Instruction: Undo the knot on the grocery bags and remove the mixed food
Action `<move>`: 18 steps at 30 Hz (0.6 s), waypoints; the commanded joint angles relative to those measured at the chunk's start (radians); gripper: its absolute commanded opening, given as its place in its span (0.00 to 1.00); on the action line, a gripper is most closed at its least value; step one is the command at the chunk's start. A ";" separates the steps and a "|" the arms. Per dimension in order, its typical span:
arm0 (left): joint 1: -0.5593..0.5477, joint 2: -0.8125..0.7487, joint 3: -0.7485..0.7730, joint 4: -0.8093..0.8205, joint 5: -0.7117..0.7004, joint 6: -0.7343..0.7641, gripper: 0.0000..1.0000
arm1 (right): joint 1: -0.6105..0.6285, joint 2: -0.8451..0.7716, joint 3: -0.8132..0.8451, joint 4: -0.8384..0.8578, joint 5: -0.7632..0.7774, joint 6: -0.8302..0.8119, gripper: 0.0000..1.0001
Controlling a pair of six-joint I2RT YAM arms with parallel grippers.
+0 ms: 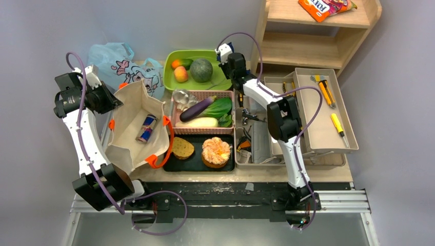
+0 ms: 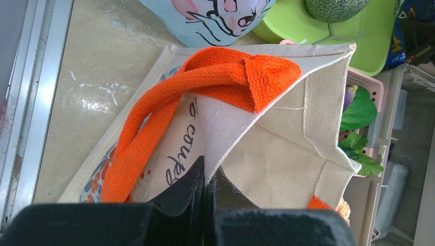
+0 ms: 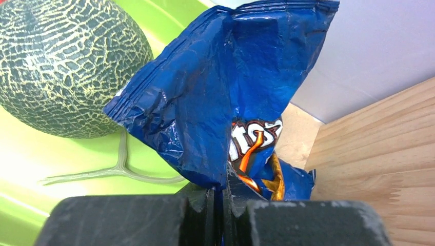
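My left gripper [image 2: 206,177] [image 1: 115,100] is shut on the rim of the beige canvas tote [image 2: 277,154] [image 1: 133,102], holding its mouth open beside the orange handle [image 2: 225,74]. A drink can [image 1: 147,128] lies inside the tote. The light-blue plastic bag [image 1: 120,64] [image 2: 210,18] sits behind it; I cannot make out its knot. My right gripper [image 3: 219,192] [image 1: 228,59] is shut on the crumpled blue snack pack [image 3: 225,87], at the right edge of the green tray [image 3: 31,169] next to the melon [image 3: 66,66] [image 1: 201,69].
The green tray [image 1: 192,84] also holds a peach [image 1: 180,74]. A pink basket [image 1: 202,94] has eggplant [image 1: 197,108], radish [image 1: 197,122] and greens [image 1: 219,107]. A black tray [image 1: 197,163] carries a bread slice [image 1: 182,147] and pastry [image 1: 216,151]. An open toolbox [image 1: 318,123] and a wooden shelf [image 1: 318,41] stand at the right.
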 commanded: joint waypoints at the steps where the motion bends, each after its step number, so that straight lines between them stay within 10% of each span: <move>1: -0.008 -0.010 -0.002 0.020 0.040 0.009 0.00 | -0.001 -0.140 0.083 0.061 -0.024 0.033 0.00; 18: -0.006 -0.014 -0.018 0.039 0.065 0.010 0.00 | -0.011 -0.428 0.319 0.194 -0.375 0.369 0.00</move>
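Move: Beside the right end of the green tray, the right hand already has the top of the blue snack bag shut in its fingers, the bag's middle about 4 cm right, 1 cm back and 6 cm below it. The melon stands some 9 cm to this hand's left and 2 cm back, about 3 cm lower; the wooden shelf's near side panel is roughly level with it, 12 cm right. From the left hand, the snack bag lies about 29 cm ahead, 42 cm right and 18 cm lower. Hoisting the blue snack bag by its pinched top, the right hand speeds up and climbs about 34 cm, drawing back some 8 cm as it rises away from the green tray. Its fingers stay shut and tip up towards level while the hand rolls left side up by about 30 degrees and turns somewhat counter-clockwise. The left hand stays put, still pinching the tote bag's rim. ##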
